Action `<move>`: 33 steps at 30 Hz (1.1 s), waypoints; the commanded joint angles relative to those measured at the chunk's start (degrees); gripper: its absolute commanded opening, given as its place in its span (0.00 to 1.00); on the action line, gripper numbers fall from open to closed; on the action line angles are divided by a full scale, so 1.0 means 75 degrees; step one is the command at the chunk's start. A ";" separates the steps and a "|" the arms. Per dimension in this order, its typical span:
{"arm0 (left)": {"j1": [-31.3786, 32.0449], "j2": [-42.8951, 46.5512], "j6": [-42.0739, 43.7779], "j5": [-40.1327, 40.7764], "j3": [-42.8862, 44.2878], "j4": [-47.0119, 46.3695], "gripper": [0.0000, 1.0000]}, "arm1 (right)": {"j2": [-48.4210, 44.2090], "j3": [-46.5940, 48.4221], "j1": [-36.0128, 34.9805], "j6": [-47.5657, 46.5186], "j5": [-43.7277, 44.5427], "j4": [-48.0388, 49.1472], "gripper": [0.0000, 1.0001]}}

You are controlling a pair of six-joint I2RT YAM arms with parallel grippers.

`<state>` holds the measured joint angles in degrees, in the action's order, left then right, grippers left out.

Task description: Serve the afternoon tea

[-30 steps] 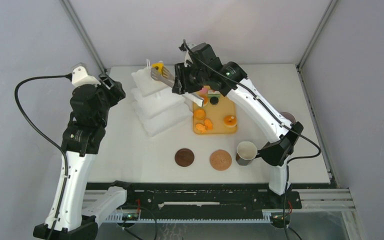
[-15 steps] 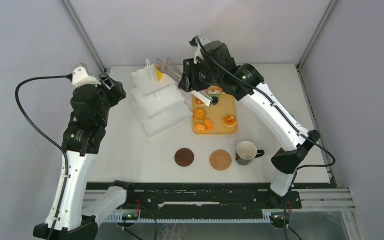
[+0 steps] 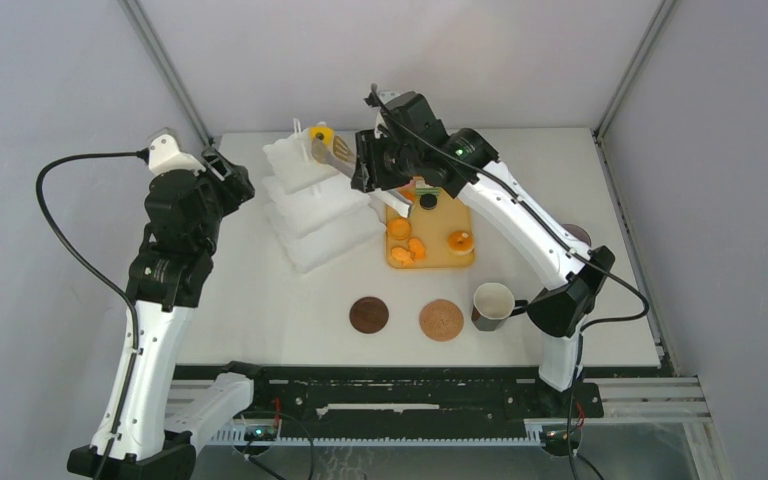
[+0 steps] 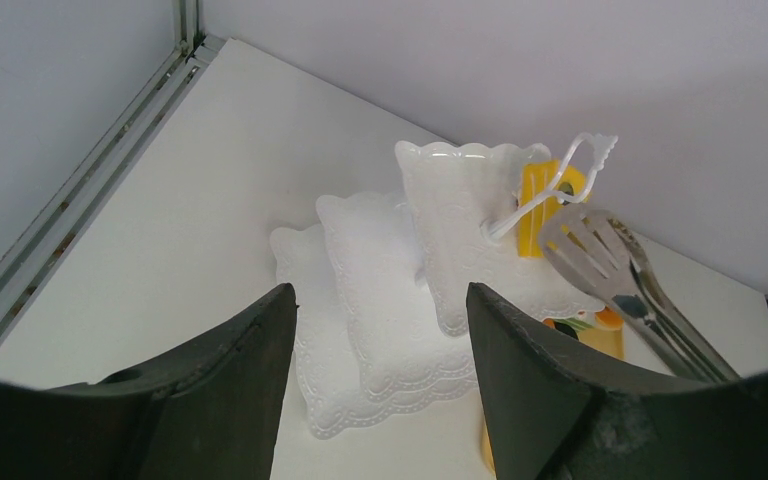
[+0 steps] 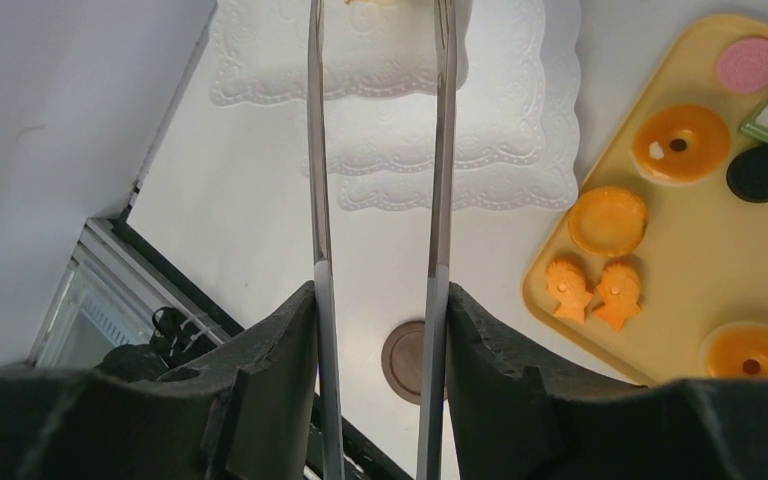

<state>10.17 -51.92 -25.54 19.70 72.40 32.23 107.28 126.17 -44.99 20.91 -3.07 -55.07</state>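
Observation:
My right gripper point(image 3: 372, 162) point(image 5: 380, 300) is shut on metal tongs point(image 3: 332, 151) point(image 5: 441, 150) point(image 4: 600, 258), whose arms stand apart. Their tips hover at the top tier of the white tiered stand point(image 3: 315, 205) point(image 4: 390, 290), right beside a yellow cake wedge point(image 3: 318, 133) point(image 4: 540, 200) resting there. On the tan tray point(image 3: 457, 218) point(image 5: 700, 260) lie orange tarts point(image 3: 398, 228) point(image 5: 678, 143), fish-shaped pieces point(image 5: 590, 290), a pink round point(image 5: 749, 63) and a black round point(image 3: 428, 201) point(image 5: 764, 172). A dark mug point(image 3: 492, 303) stands at the front right. My left gripper point(image 3: 230, 178) point(image 4: 380, 300) hangs open and empty, left of the stand.
Two round brown coasters point(image 3: 369, 314) point(image 3: 441, 320) lie in front of the tray, left of the mug. A second dark mug point(image 3: 577, 235) shows partly behind my right arm. The stand has a white wire handle point(image 4: 560, 185).
My right arm lifted the tongs up and to the right, then brought them back down beside the yellow wedge. The left arm has barely moved.

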 commanded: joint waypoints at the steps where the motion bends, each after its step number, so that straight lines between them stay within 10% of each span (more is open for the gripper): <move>1: -0.0073 0.0052 -0.0029 -0.0051 -0.0096 -0.0263 0.68 | -0.0063 0.0408 -0.0011 0.0163 -0.0068 0.0181 0.53; 25: -0.0069 0.0049 0.0095 0.0054 -0.0108 -0.0276 0.68 | -0.0282 -0.0028 -0.0071 0.0221 -0.0289 0.1058 0.02; 33: -0.0071 0.0083 0.0100 0.0084 -0.0170 -0.0276 0.68 | -0.0388 -0.0250 -0.0063 0.0221 -0.0404 0.1431 0.00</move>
<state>10.17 -52.05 -25.45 19.75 72.40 32.23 107.92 123.57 -45.06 21.78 -4.99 -50.28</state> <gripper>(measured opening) 0.678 0.308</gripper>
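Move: On the stand's top plate, the yellow cake lies some 10 cm ahead, 8 cm to the left of and 8 cm below the right hand, just beyond the open tips of the tongs it holds. The stand's handle is about 4 cm to the left of the cake and 1 cm farther out; the top plate's middle is roughly 7 cm ahead, 12 cm left and 11 cm below the hand. From the idle left hand the cake lies about 12 cm ahead, 14 cm right and 13 cm lower. Staying nearly in place after sinking about 1 cm, the right hand closes its fingers from about half open to a third and squeezes the still-held tongs together, the grip effort rising. Then it eases about 1 cm left and slightly forward, tipping only a few degrees, to bring the closed tips against the near right side of the yellow cake and push it towards the stand's handle. ##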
